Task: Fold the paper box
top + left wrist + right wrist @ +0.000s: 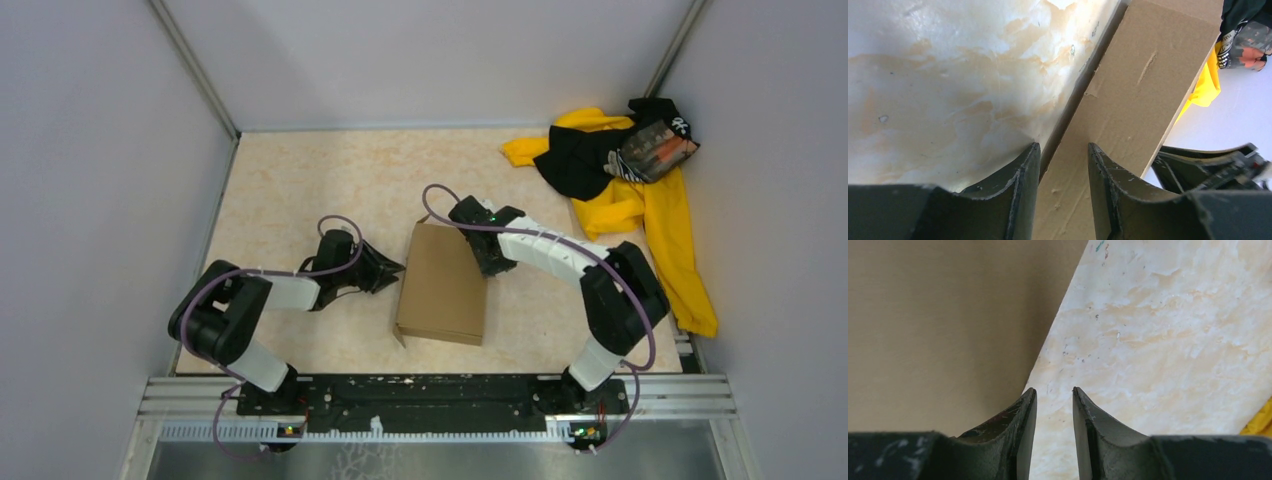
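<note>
The paper box (pixel 443 283) is plain brown cardboard, a shallow closed-looking rectangle lying flat at the table's middle. My left gripper (pixel 395 268) is at its left edge. In the left wrist view the left gripper (pixel 1063 145) stands open, its fingertips astride that edge of the box (pixel 1138 85), with a dark gap beside one finger. My right gripper (pixel 492 265) is at the box's far right edge. Seen from the right wrist, this gripper (pixel 1054 390) is open over bare table, just beside the box (pixel 938 325).
A yellow-and-black cloth pile (pixel 640 190) with a shiny packet (pixel 655 150) on it lies at the back right, also showing as cloth (pixel 1205 85) behind the box. Grey walls (pixel 100 150) enclose the table on three sides. A metal rail (pixel 440 395) runs along the near edge.
</note>
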`<move>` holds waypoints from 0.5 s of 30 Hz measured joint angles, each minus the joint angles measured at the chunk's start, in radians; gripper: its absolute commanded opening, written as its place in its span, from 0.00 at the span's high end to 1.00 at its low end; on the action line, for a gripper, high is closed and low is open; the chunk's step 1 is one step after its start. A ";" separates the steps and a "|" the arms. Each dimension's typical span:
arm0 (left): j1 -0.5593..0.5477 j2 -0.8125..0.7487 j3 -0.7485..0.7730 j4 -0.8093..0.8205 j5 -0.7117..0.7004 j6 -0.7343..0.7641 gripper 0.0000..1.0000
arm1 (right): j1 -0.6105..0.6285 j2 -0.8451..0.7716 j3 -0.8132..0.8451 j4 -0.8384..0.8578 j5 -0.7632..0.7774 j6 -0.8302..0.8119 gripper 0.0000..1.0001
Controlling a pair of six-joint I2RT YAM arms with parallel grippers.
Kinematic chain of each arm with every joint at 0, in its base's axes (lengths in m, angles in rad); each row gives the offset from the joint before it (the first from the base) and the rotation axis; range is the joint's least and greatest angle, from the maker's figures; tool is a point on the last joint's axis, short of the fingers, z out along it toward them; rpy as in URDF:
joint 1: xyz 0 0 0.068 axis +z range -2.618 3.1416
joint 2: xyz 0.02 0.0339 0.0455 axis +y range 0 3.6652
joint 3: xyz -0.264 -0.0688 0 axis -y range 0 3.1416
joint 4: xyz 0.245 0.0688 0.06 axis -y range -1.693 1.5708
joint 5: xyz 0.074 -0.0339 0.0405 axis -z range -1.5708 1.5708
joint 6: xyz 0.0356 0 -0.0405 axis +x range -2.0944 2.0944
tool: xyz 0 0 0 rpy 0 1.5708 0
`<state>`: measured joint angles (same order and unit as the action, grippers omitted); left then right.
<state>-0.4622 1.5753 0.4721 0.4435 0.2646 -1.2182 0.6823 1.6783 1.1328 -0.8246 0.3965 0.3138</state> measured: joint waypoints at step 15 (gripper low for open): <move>0.000 -0.010 -0.017 0.006 0.010 0.000 0.53 | 0.000 -0.140 0.057 0.011 -0.131 0.014 0.70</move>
<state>-0.4622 1.5650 0.4553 0.4496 0.2745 -1.2179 0.6823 1.5383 1.1900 -0.8131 0.2657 0.3275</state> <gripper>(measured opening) 0.463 0.318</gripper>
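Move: The paper box, lying closed with its long side pointing forward, has its middle about 9 cm to the right hand's left, 1 cm back and 4 cm lower; its right edge is just beside the fingers. Its loose flap at the far left corner is about 12 cm left and 10 cm ahead of that hand, the flap at the near left corner some 16 cm left and 11 cm back. From the left hand, at the box's left wall, the box's middle is 8 cm to the right, 2 cm back and about 1 cm lower. Above the paper box's right edge, the right hand rises about 5 cm while shifting some 3.5 cm left, in over the top face, and slows almost to a stop there. On the way it rolls about 15 degrees, its left side rising, so that the fingers no longer lean out to the right but point down. The fingers keep their narrow gap. ##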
